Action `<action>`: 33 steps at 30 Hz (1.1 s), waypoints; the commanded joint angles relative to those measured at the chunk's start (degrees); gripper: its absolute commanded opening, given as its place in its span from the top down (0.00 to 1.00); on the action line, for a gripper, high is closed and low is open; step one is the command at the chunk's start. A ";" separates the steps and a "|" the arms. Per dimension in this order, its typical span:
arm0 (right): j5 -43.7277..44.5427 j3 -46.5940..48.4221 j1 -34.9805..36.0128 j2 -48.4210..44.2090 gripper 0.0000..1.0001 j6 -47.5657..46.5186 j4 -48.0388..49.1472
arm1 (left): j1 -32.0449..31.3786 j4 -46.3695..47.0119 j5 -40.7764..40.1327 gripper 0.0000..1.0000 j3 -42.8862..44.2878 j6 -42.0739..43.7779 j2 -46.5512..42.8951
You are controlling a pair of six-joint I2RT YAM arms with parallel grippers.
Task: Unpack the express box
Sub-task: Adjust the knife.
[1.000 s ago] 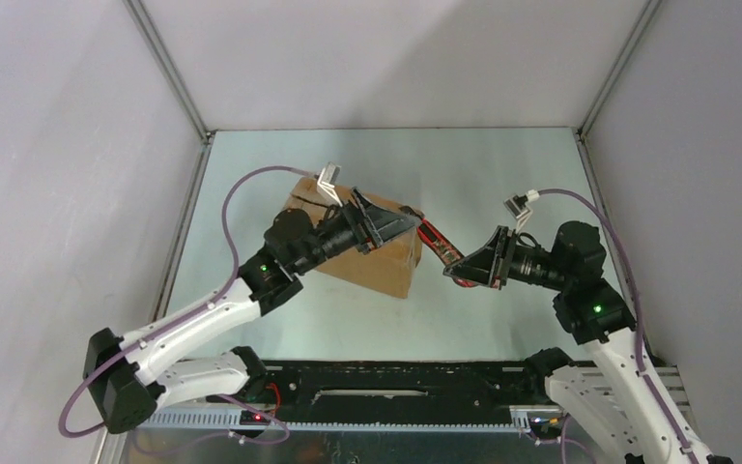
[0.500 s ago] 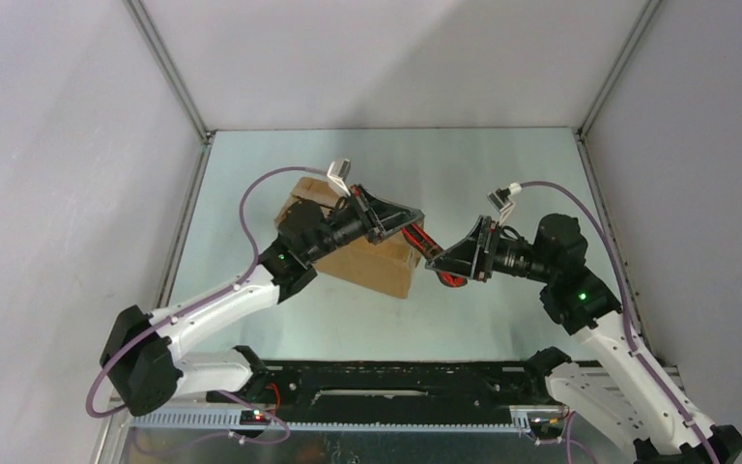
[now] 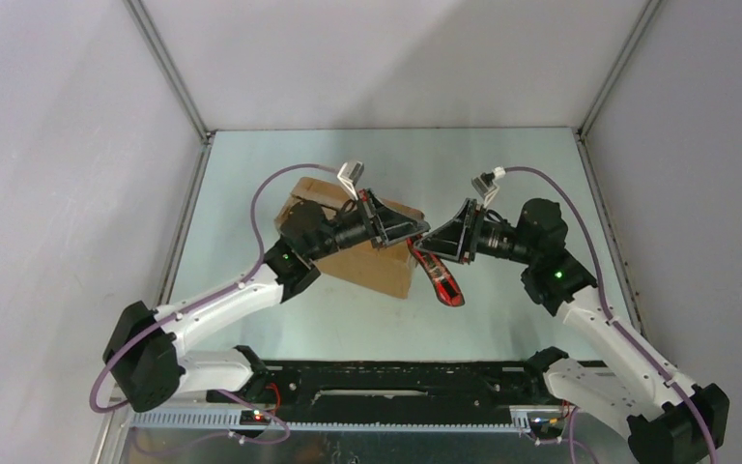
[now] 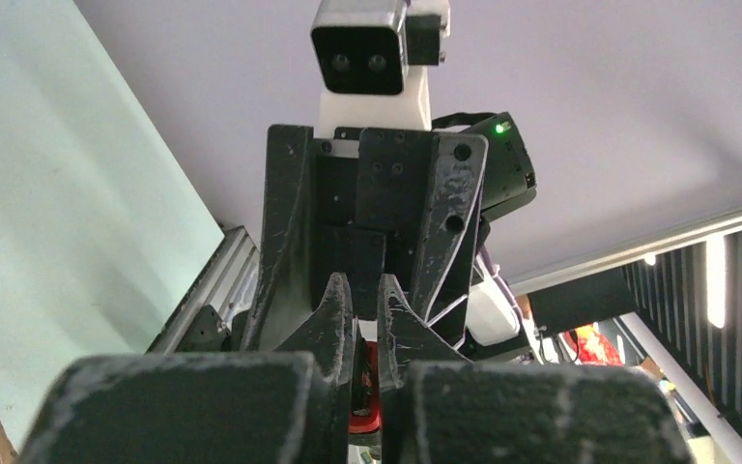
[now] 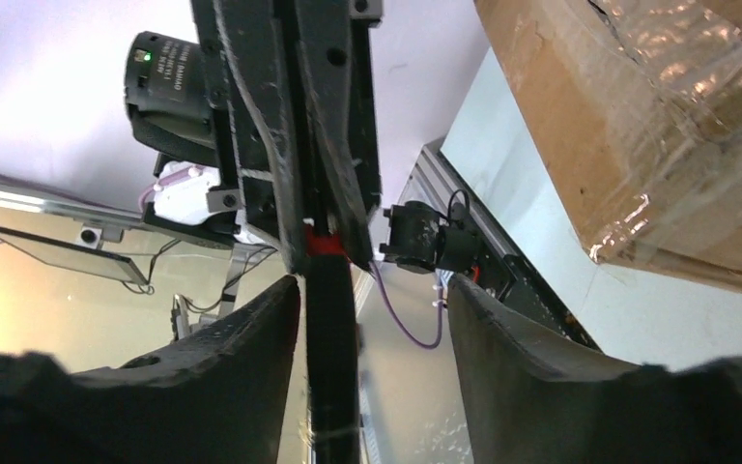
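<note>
The express box [image 3: 372, 266], brown cardboard with clear tape [image 5: 696, 58], lies on the table under my left arm. A red and black box cutter [image 3: 442, 280] slants down beside the box's right end. My left gripper [image 3: 413, 235] is shut on the cutter's upper end, and red shows between its fingers [image 4: 365, 411]. My right gripper [image 3: 429, 240] faces it tip to tip and stands open. The cutter's black handle [image 5: 331, 348] runs between the right fingers, close to the left one. In the left wrist view my left gripper [image 4: 365, 290] points at the right one.
Grey walls close in the pale green table [image 3: 502, 174] on three sides. A black rail [image 3: 396, 391] with both arm bases runs along the near edge. The box takes up the middle left, with bare table behind it and to the right.
The left gripper has shut on the cutter and the right gripper has opened off it. The right arm moved up and left toward the left gripper, and the cutter now hangs lower.
</note>
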 commanded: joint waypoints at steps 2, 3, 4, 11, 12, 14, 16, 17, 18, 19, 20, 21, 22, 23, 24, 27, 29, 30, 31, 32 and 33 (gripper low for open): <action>-0.93 0.18 0.94 0.93 0.49 3.53 9.98 | -0.79 2.73 2.74 1.00 2.42 1.41 0.34; -1.34 0.18 1.35 1.30 0.54 3.89 10.31 | -0.83 2.74 2.59 1.00 2.28 1.52 0.30; -1.51 0.13 1.75 1.46 0.60 3.91 10.32 | -0.72 2.63 2.15 1.00 2.19 1.79 0.23; -1.39 -1.54 4.01 -0.18 0.65 4.15 10.25 | -0.08 1.33 -2.53 1.00 2.59 3.39 0.44; -1.51 -1.83 3.99 -0.44 0.63 4.34 10.44 | 0.03 1.29 -3.10 1.00 2.41 3.60 0.31; -2.12 -2.41 3.98 -0.88 0.62 4.26 10.43 | 0.56 1.92 -3.41 1.00 2.46 3.68 0.34; -1.80 -2.61 3.67 -1.44 0.66 3.77 9.36 | 0.71 1.63 -2.64 1.00 3.13 3.83 0.89; -1.80 -2.65 3.41 -1.56 0.68 3.78 9.40 | 0.73 1.81 -2.15 1.00 3.51 3.84 1.26; -1.85 -2.64 3.22 -1.59 0.69 4.05 9.61 | 0.67 1.88 -1.44 1.00 3.90 3.84 1.63; -1.89 -2.66 2.93 -1.54 0.69 4.36 9.91 | 0.42 1.79 -1.08 1.00 4.27 3.91 2.00; -1.90 -2.64 2.64 -1.42 0.71 4.59 10.21 | 0.22 1.64 -0.98 1.00 4.36 4.04 2.12; -1.58 -2.68 2.40 -1.27 0.72 4.77 10.34 | -0.01 1.34 -1.18 1.00 4.35 4.25 2.14; -1.28 -2.64 2.20 -1.05 0.72 5.11 10.91 | -0.21 0.90 -1.30 1.00 4.41 4.71 2.15; -1.28 -2.65 2.10 -0.71 0.74 5.68 12.12 | -0.37 0.38 -1.47 1.00 4.45 5.05 2.08; -1.36 -2.70 2.10 -0.30 0.79 6.38 13.28 | -0.36 0.07 -1.75 1.00 4.39 5.15 2.05; -1.36 -3.28 1.81 -0.15 1.00 7.42 14.24 | -0.20 -2.43 -2.51 0.89 4.89 6.63 1.67; -0.90 -4.39 0.07 -1.59 1.00 6.87 11.81 | 0.06 -8.54 -3.97 0.42 6.25 10.02 0.15; -0.88 -4.75 -1.48 -2.52 1.00 6.11 9.46 | 0.36 -12.66 -5.29 0.10 6.85 12.04 -0.86; -1.22 -4.82 -3.54 -3.32 1.00 4.47 5.85 | 0.60 -17.46 -6.44 0.02 7.39 15.36 -1.96; -1.80 -5.06 -6.22 -4.11 1.00 3.25 2.77 | 0.79 -20.66 -7.23 0.00 7.92 16.76 -3.13; -2.26 -5.66 -8.64 -5.07 1.00 1.81 0.21 | 0.96 -23.34 -8.60 0.00 8.59 19.55 -4.20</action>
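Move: The left hand already pinches the knife's front end; the knife's middle lies about 6 cm back, 1 cm to the right and 3 cm below. The right hand's open fingers straddle the knife, whose middle is about 4 cm back, 2 cm to the right and roughly level. From the right hand, the box's middle is some 13 cm left, 6 cm ahead and 17 cm below. Right fingers close and pinch the knife; then the left fingers open wide, releasing it and dipping about 2 cm. ##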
